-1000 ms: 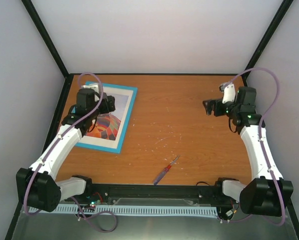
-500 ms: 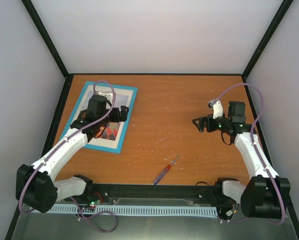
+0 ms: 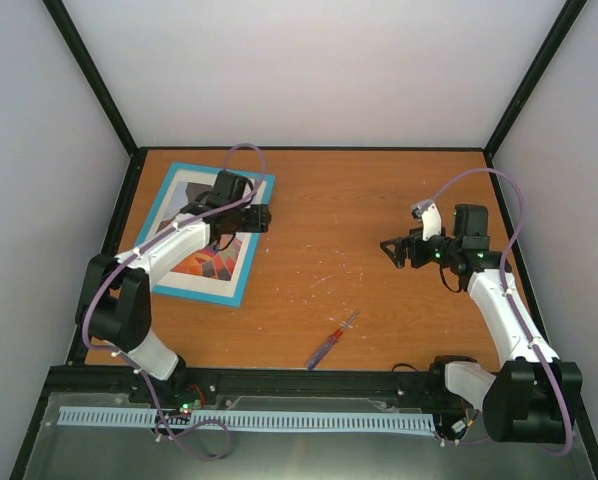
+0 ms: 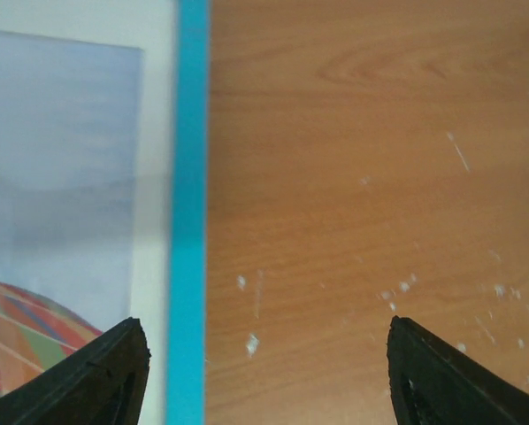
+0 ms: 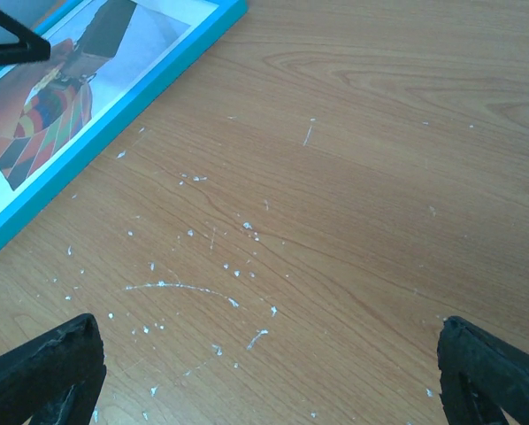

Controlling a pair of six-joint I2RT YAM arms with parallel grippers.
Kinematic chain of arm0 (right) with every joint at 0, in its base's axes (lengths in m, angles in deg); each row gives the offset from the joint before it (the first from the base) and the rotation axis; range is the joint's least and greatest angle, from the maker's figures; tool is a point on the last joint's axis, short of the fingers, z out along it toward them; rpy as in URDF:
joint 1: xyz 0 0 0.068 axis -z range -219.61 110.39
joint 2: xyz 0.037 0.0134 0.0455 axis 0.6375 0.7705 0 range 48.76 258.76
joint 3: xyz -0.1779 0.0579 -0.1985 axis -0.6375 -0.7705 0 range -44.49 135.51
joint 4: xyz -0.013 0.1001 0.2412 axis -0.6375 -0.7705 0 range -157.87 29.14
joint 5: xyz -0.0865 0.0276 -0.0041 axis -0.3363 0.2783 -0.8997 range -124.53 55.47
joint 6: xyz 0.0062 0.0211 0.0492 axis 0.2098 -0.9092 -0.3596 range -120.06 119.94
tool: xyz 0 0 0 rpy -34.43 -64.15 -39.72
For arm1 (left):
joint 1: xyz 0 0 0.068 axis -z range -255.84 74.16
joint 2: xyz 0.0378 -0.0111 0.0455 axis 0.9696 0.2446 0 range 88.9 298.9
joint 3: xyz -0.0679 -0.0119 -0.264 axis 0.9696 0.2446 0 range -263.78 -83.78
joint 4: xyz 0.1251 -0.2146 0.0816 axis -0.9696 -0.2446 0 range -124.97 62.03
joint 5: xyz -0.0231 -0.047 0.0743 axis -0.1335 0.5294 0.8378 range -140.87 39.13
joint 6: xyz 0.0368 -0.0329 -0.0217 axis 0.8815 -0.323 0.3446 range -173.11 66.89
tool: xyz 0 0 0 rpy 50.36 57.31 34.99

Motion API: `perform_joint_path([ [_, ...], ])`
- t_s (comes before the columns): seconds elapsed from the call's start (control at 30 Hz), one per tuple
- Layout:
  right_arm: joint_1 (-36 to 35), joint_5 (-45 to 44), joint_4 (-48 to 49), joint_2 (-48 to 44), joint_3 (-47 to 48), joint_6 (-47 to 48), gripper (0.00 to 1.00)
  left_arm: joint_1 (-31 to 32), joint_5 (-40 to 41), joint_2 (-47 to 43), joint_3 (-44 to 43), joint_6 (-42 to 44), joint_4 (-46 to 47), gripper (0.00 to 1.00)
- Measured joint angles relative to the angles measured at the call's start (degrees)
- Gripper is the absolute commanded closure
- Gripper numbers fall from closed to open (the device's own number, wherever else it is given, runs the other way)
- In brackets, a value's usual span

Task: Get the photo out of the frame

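The light-blue frame (image 3: 194, 291) lies face up at the back left of the table, and the photo (image 3: 207, 262) of an orange chequered balloon sits inside it under a white border. My left gripper (image 3: 262, 218) hovers open over the frame's right edge. In the left wrist view one of its fingers (image 4: 114, 376) is above the white border and the other above bare table, with the blue edge (image 4: 190, 221) between them and the photo (image 4: 61, 177) to the left. My right gripper (image 3: 389, 250) hangs open over the table's right half, holding nothing, and its wrist view shows the frame (image 5: 114, 124) far off.
A red-handled screwdriver (image 3: 331, 342) lies near the front middle of the table. White scuffs and specks (image 5: 194, 288) mark the wooden tabletop (image 3: 359, 200). Black enclosure posts and pale walls stand round the table on three sides.
My left arm has swung right, carrying its gripper from above the photo to the frame's right edge. The right gripper has moved left and slightly nearer. The frame has not moved.
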Motion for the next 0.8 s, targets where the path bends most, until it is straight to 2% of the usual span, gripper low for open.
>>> perform_joint_path([
  [0.1, -0.2, 0.0, 0.3, 0.0, -0.3, 0.5, 0.00, 1.4, -1.9, 0.5, 0.0, 0.0, -1.4, 0.46],
  [0.2, -0.4, 0.0, 0.3, 0.0, -0.5, 0.8, 0.00, 2.2, -2.5, 0.7, 1.1, -1.0, -2.2, 0.56],
  [0.47, -0.7, 0.2, 0.7, 0.3, -0.6, 0.9, 0.00, 2.1, -0.6, 3.1, 3.7, -3.6, -6.4, 0.56],
  [0.8, -0.7, 0.2, 0.7, 0.3, -0.9, 1.0, 0.00, 2.1, 0.2, 7.7, 3.8, -3.6, -8.7, 0.61],
])
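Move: The blue photo frame's right rim is the aim: the stretch just nearer than its middle lies about 5 cm back from the left hand, 1 cm to its left and some 13 cm below. From that same hand, the photo's middle is roughly 1 cm ahead and 12 cm left, and the screwdriver some 23 cm back and 18 cm right, both about 13 cm down. From the right hand, the aimed stretch lies about 4 cm ahead, 36 cm left and 17 cm below. The frame's right rim is approached from above: the left hand sinks about 10 cm and draws back some 5 cm along it, with a brief swing right that it takes back. Its fingers tip about 20 degrees more steeply down and narrow from wide open to under half, coming close over the rim, the right finger on the table side; no touch can be made out. ##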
